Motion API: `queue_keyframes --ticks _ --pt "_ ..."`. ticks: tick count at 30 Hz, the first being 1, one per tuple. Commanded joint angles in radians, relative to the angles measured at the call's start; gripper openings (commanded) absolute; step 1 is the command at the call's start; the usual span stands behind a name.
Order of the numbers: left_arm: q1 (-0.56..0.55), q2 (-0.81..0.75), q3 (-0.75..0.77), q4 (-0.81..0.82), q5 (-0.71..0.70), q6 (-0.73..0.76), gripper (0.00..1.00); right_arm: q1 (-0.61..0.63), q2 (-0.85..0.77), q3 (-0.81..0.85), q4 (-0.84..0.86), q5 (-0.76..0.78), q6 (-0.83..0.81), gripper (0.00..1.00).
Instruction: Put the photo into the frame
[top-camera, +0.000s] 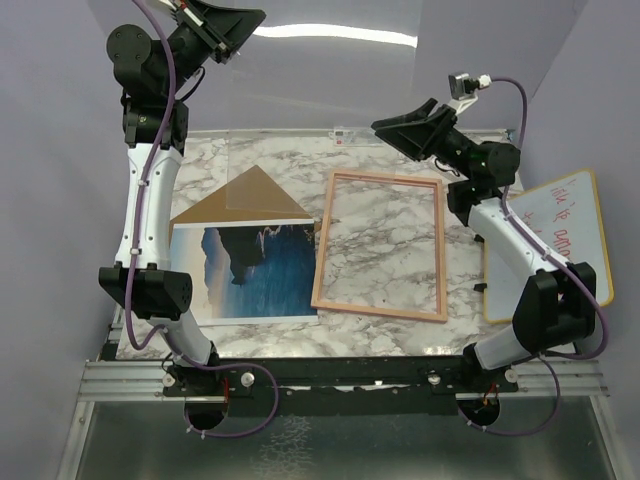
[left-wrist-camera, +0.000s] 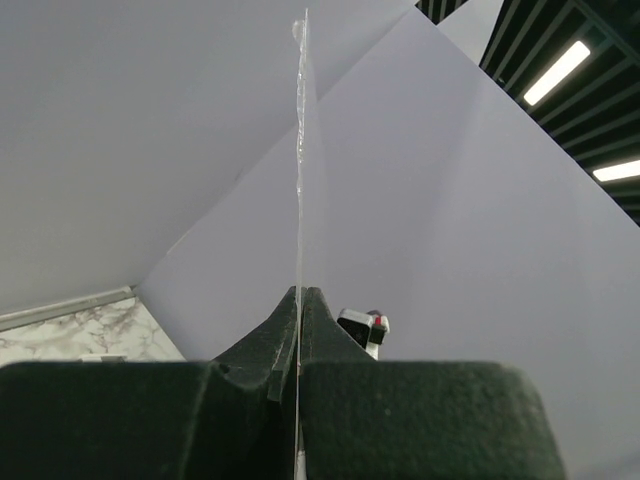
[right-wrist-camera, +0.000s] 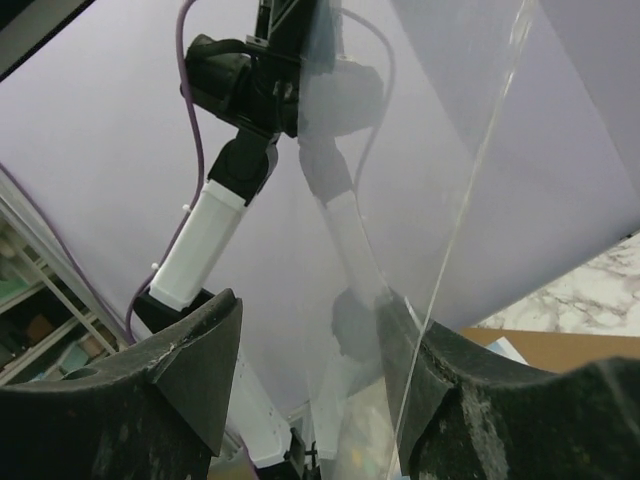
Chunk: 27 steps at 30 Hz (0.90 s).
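The photo (top-camera: 270, 275) of blue sea and dark cliffs lies flat on the marble table, at the left. A brown backing board (top-camera: 210, 210) lies under its far edge. To its right lies the frame (top-camera: 378, 311), a thin pinkish wood rim with marble showing through it. My left gripper (top-camera: 225, 35) is raised high and shut on the edge of a clear pane (left-wrist-camera: 300, 150), which hangs over the far half of the table. My right gripper (right-wrist-camera: 310, 310) is open. The pane's edge (right-wrist-camera: 470, 180) stands between its jaws, close against the right finger (right-wrist-camera: 440, 370).
A wood-edged whiteboard (top-camera: 555, 240) with red writing leans at the table's right side, beside the right arm. Grey walls close in the back and both sides. The left arm (right-wrist-camera: 215, 230) is mirrored in the pane in the right wrist view.
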Motion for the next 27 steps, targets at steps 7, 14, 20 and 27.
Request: queue_keyframes --ticks 7,14,20,27 --pt "0.006 0.001 -0.033 0.032 0.050 0.033 0.00 -0.003 0.030 0.080 -0.166 -0.028 -0.036 0.22" --pt "0.005 -0.014 -0.108 -0.030 0.050 0.125 0.33 -0.026 0.000 -0.021 -0.171 0.008 -0.007 0.01" --pt "0.005 -0.051 -0.249 -0.253 -0.011 0.340 0.66 -0.075 -0.042 -0.171 -0.188 0.024 0.047 0.01" --pt "0.006 -0.076 -0.478 -0.355 -0.084 0.493 0.84 -0.118 -0.138 -0.334 -0.353 0.017 0.025 0.01"
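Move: The left hand still pinches the clear sheet, its middle about 13 cm right, 4 cm back and 8 cm below. The right hand's half-open fingers straddle the sheet's right part, its middle some 9 cm left, 5 cm ahead and 8 cm above. About 45 cm below the right hand, the frame lies 5 cm back and 2 cm right, the photo 10 cm back and 28 cm left. Right hand pinches the clear sheet and lowers it some 12 cm; left hand lets go, sinking about 20 cm. ##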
